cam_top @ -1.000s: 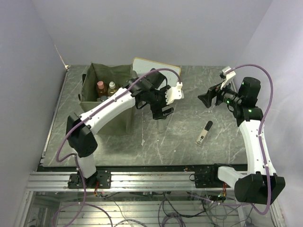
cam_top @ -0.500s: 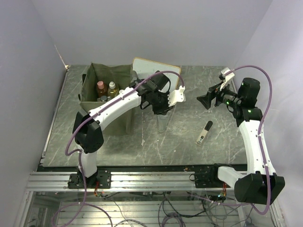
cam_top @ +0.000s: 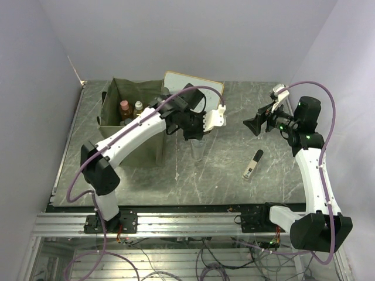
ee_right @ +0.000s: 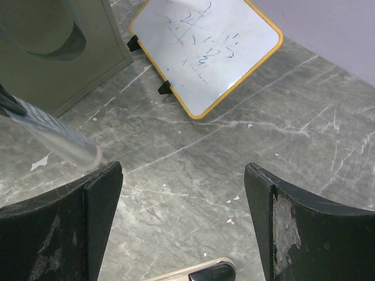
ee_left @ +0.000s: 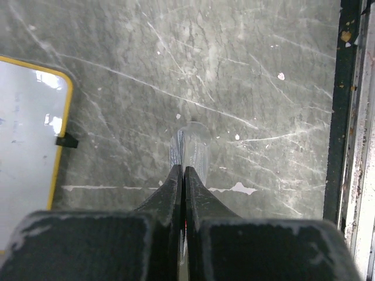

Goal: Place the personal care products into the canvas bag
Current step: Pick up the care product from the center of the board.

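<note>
A clear bottle [ee_left: 194, 143] hangs from my left gripper [ee_left: 183, 168], whose jaws are shut tight on its top end. In the top view that gripper [cam_top: 194, 132] sits just right of the olive canvas bag [cam_top: 111, 99], with the bottle [cam_top: 198, 150] dangling below it. In the right wrist view the same bottle [ee_right: 64, 143] slants above the table near the bag [ee_right: 53, 58]. Inside the bag stand an orange bottle [cam_top: 125, 109] and a yellowish one [cam_top: 138, 108]. My right gripper [cam_top: 258, 124] hovers open at the right, with nothing between its fingers [ee_right: 102, 199].
A yellow-framed whiteboard [cam_top: 196, 85] leans behind the bag and also shows in the wrist views [ee_right: 205, 47]. A slim white and black object [cam_top: 253, 164] lies on the table under the right gripper. The table's near edge rail [ee_left: 351, 117] runs along the front.
My left jaws have gone from wide open to shut on the clear bottle, and that gripper has shifted slightly left and back. The right arm has stayed still.
</note>
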`<state>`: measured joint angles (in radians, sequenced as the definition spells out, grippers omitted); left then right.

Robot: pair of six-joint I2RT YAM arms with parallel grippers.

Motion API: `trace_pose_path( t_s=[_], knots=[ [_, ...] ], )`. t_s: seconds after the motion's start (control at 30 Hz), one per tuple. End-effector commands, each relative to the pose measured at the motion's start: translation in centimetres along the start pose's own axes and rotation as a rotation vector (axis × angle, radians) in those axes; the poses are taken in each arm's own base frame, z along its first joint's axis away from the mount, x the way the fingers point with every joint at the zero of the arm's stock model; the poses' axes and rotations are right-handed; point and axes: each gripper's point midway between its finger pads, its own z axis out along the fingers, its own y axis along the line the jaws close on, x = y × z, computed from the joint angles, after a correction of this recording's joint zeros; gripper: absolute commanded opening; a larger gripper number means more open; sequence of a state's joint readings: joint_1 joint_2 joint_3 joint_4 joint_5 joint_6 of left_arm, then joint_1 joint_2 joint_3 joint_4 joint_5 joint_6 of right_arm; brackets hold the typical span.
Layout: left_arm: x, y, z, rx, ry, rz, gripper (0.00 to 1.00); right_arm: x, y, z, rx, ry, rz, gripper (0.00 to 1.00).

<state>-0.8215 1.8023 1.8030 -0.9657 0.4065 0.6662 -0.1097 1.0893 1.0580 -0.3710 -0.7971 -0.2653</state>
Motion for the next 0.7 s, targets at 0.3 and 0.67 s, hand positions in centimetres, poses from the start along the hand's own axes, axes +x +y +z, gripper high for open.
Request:
trace_pose_path(
  t_s=[0.3, 0.67],
  knots=[
    [-10.4, 1.1, -18.0, -0.399, -0.322, 0.104, 0.07, 1.0, -0.9, 0.5, 0.016, 0.023, -0.002, 0.85],
    [-11.3, 4.5, -34.4, -0.772, -0.651, -0.169, 0.07, 1.2, -1.2, 0.4, 0.032, 0.028, -0.011, 0.85]
  ],
)
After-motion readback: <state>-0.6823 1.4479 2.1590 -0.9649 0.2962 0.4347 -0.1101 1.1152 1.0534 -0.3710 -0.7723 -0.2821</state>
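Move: Up and to the left is the canvas bag's open mouth, about 22 cm left of the left hand, 6 cm ahead and some 8 cm higher; this hand already pinches the clear pouch. The whiteboard's middle lies roughly 19 cm ahead, 2 cm left and 10 cm lower, and the black-capped tube some 22 cm right, 5 cm back and 12 cm lower. From the right hand, the bag's mouth is about 43 cm left, 4 cm ahead, at much the same height. Lifting the pouch almost straight up, the left hand climbs about 27 cm, then adds a quickening swing of some 10 cm left, to the bag's side. The shut fingers keep their pinch while the wrist turns about 40 degrees, so they end pointing rightward, partly forward and far less downward. ##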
